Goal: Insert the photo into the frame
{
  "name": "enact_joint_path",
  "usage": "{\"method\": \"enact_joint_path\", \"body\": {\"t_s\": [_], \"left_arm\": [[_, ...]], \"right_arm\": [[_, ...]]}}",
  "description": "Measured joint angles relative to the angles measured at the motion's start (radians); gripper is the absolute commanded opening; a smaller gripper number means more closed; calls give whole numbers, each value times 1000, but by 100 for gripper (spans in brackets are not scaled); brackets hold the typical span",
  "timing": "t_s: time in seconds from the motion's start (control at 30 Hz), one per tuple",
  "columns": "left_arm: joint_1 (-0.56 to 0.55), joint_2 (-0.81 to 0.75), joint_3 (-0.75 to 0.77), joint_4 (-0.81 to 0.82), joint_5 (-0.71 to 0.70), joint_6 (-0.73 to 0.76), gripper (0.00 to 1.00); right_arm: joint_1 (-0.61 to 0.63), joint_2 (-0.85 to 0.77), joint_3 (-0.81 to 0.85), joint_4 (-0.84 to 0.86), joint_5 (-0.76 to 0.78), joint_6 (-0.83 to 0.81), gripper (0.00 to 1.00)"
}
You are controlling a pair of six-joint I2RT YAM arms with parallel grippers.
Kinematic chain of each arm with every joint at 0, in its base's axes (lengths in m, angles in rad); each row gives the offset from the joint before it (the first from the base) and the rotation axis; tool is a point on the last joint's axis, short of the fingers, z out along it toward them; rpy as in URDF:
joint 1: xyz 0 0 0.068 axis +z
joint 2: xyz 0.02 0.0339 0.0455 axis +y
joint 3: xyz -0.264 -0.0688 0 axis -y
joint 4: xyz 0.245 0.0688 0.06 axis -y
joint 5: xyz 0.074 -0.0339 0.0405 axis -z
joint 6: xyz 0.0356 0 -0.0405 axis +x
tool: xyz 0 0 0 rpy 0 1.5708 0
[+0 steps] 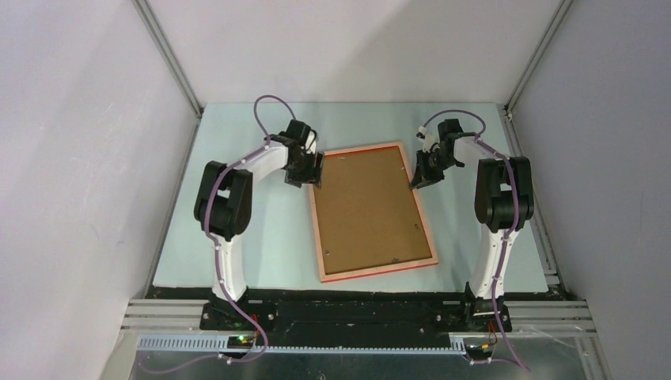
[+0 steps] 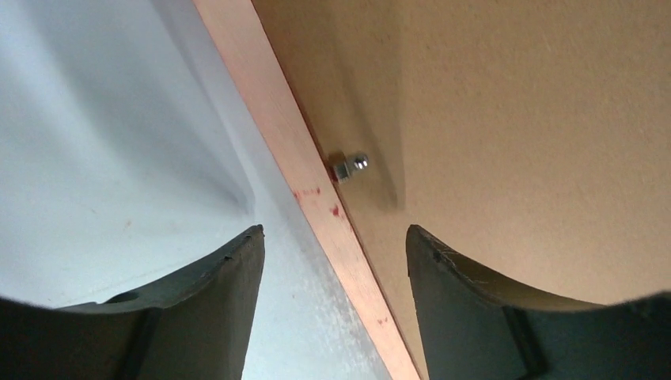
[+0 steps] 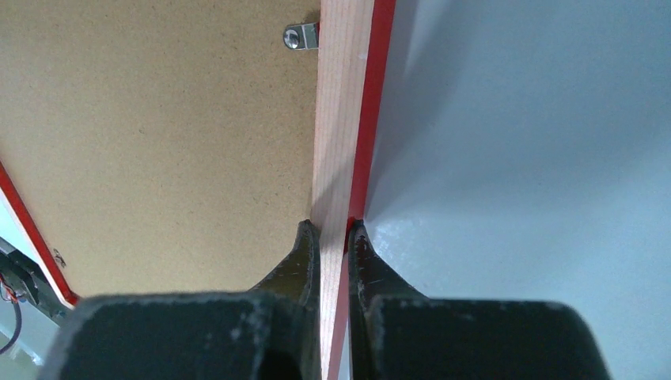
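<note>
The frame (image 1: 316,229) lies face down in the middle of the table, its pale wood back up and the brown backing board (image 1: 368,210) set in it. The photo is hidden. My left gripper (image 1: 318,170) is at the frame's far left corner, open, its fingers astride the wooden rail (image 2: 305,166) without touching it. My right gripper (image 1: 417,176) is at the far right corner, shut on the frame's right rail (image 3: 340,119), one finger over the backing board side and the other on the red outer edge.
Small metal clips (image 2: 348,166) (image 3: 301,36) sit on the rails at the backing board's (image 2: 514,119) edge. Grey enclosure walls stand close on the left, back and right of the pale table (image 1: 261,237).
</note>
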Motion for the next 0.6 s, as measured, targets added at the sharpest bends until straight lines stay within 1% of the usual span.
{"method": "enact_joint_path", "body": {"t_s": [0.17,0.23,0.4,0.53,0.6], "left_arm": [[0,-63,-66,2,40,10,54],[-2,-89,-105,0,57,15,51],[-10,-103,-165,2,98,16,48],[-16,-103,-169,1,119,17,47],[-16,-103,-169,1,121,16,45]], "right_arm": [[-3,-3,-6,7,-5,0,0],[-3,-8,-13,13,-5,0,0],[-11,-19,-32,15,-8,-1,0],[-13,-25,-40,16,-8,-2,0],[-14,-29,-44,18,-7,-2,0]]}}
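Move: The stretch of the frame's left rail that the left hand goes for lies about 5 cm back, 1 cm to its right and 2 cm below. The upper metal clip sits some 3 cm ahead and 1 cm below, level sideways; the brown backing board's middle is roughly 8 cm back and 17 cm to the right, 2 cm below. From the right hand, that rail stretch is about 28 cm left and 4 cm back, 1 cm lower. The frame's left rail is what the left hand follows: leaving the upper clip, the hand travels about 5.5 cm back in a shallow hop, up slightly and down again, ending about 1 cm farther right. Its fingers narrow by a third without shutting, straddling the rail, the right fingertip at its inner edge. The right hand keeps its pinch on the right rail, easing under 1 cm back and right. ##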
